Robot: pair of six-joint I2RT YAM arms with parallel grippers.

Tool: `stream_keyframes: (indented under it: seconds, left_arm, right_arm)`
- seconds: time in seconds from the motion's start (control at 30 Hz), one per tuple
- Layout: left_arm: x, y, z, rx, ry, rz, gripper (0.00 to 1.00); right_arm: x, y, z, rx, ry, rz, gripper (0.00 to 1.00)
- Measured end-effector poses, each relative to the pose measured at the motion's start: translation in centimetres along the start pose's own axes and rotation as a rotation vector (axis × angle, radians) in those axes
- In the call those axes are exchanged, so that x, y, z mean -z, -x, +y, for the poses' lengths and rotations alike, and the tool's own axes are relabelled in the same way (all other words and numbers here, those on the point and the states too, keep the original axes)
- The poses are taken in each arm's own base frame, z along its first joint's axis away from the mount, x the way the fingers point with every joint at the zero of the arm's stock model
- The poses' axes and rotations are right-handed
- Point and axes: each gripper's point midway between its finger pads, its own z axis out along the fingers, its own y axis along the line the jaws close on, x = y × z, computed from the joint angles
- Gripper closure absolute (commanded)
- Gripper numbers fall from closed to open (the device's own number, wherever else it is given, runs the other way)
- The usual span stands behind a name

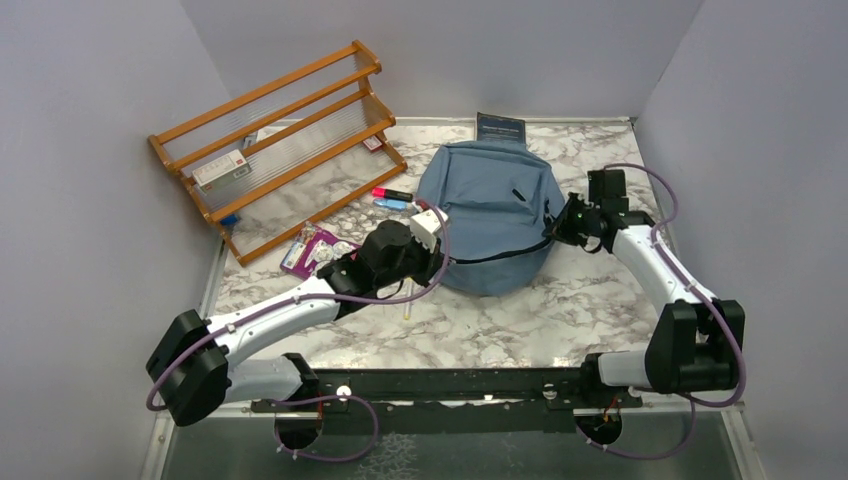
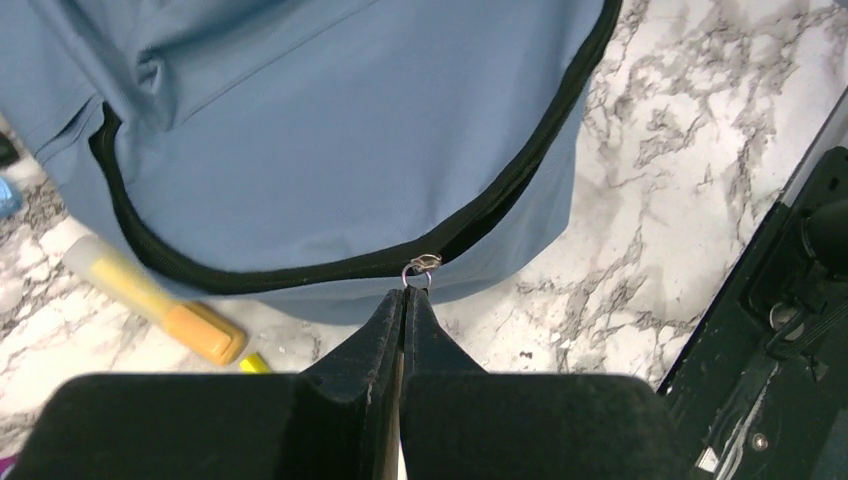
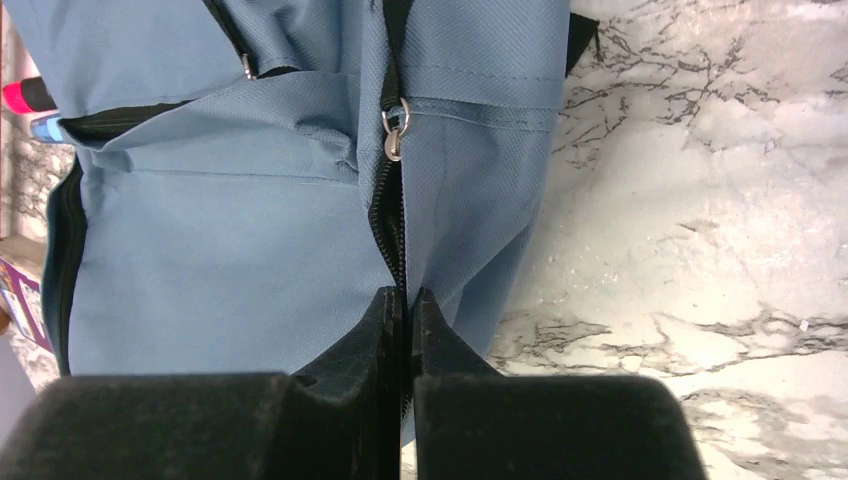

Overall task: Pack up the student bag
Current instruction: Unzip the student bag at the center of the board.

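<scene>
The dusty-blue student bag (image 1: 490,195) lies in the middle of the marble table, its black zipper (image 2: 300,268) running along its near side. My left gripper (image 1: 440,250) is at the bag's near left edge, shut on the metal ring of the zipper pull (image 2: 417,276). My right gripper (image 1: 562,228) is at the bag's right side, shut on the zipper band (image 3: 396,235) and the fabric beside it. A second zipper pull (image 3: 394,130) hangs just beyond the right fingertips. The bag's inside is hidden.
A wooden rack (image 1: 275,150) stands at the back left. A dark book (image 1: 500,127) lies behind the bag. Pink and blue markers (image 1: 392,198) lie left of it, with a purple packet (image 1: 315,250) nearer. A yellow-orange marker (image 2: 150,300) lies by the bag's near edge.
</scene>
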Motion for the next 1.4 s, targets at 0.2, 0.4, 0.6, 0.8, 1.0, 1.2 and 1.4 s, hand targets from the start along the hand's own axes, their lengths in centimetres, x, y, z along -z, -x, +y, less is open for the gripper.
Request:
stream_keyframes:
  seconds: [0.2, 0.4, 0.6, 0.8, 1.0, 1.2, 1.4]
  left_arm:
    - [0.3, -1.0, 0.8, 0.017, 0.022, 0.027, 1.0]
    - [0.2, -1.3, 1.1, 0.025, 0.029, 0.035, 1.0]
    - [0.1, -1.3, 1.4, 0.038, 0.037, 0.036, 1.0]
    - [0.0, -0.7, 1.9, 0.084, 0.051, 0.012, 1.0]
    - [0.2, -1.1, 2.2, 0.146, 0.074, -0.008, 1.0]
    - [0.3, -1.2, 2.4, 0.199, 0.093, -0.027, 1.0]
    - [0.3, -0.9, 2.3, 0.223, 0.089, -0.042, 1.0]
  right_arm:
    - [0.9, 1.6, 0.7, 0.052, 0.022, -0.042, 0.56]
    - [5.2, 3.3, 2.7, 0.142, 0.116, -0.154, 0.43]
    - [9.2, 0.7, 6.7, 0.234, 0.378, -0.145, 0.45]
    - [10.6, -4.3, 9.2, 0.333, 0.596, -0.012, 0.52]
    - [11.5, -7.0, 11.8, 0.444, 0.718, 0.046, 0.5]
    - [11.1, -11.1, 14.7, 0.553, 0.813, 0.161, 0.47]
    - [10.4, -14.2, 16.4, 0.689, 0.859, 0.204, 0.46]
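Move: The left gripper is already pinching the ring of the zipper slider, which sits on the bag's front edge about 1 cm ahead, 2 cm right and 1 cm below it. From it the orange tube lies roughly 10 cm left, 5 ahead and 9 down, and the yellow pen 10 left, 8 back and 9 down. From the right gripper, that zipper slider is some 25 cm left, 7 back and about 3 above; the second slider is 5 cm straight ahead, level in height. Open the right gripper to let go of the bag's right zip edge and lift it about 10 cm clear, then swing it left and back towards the left gripper at the front zip edge, turning it some 60 degrees counter-clockwise and easing down slightly at the end with the fingers open. Keep the left gripper's pinch on the zipper slider, drawing it only slightly left, forward and down while turning a little counter-clockwise. ##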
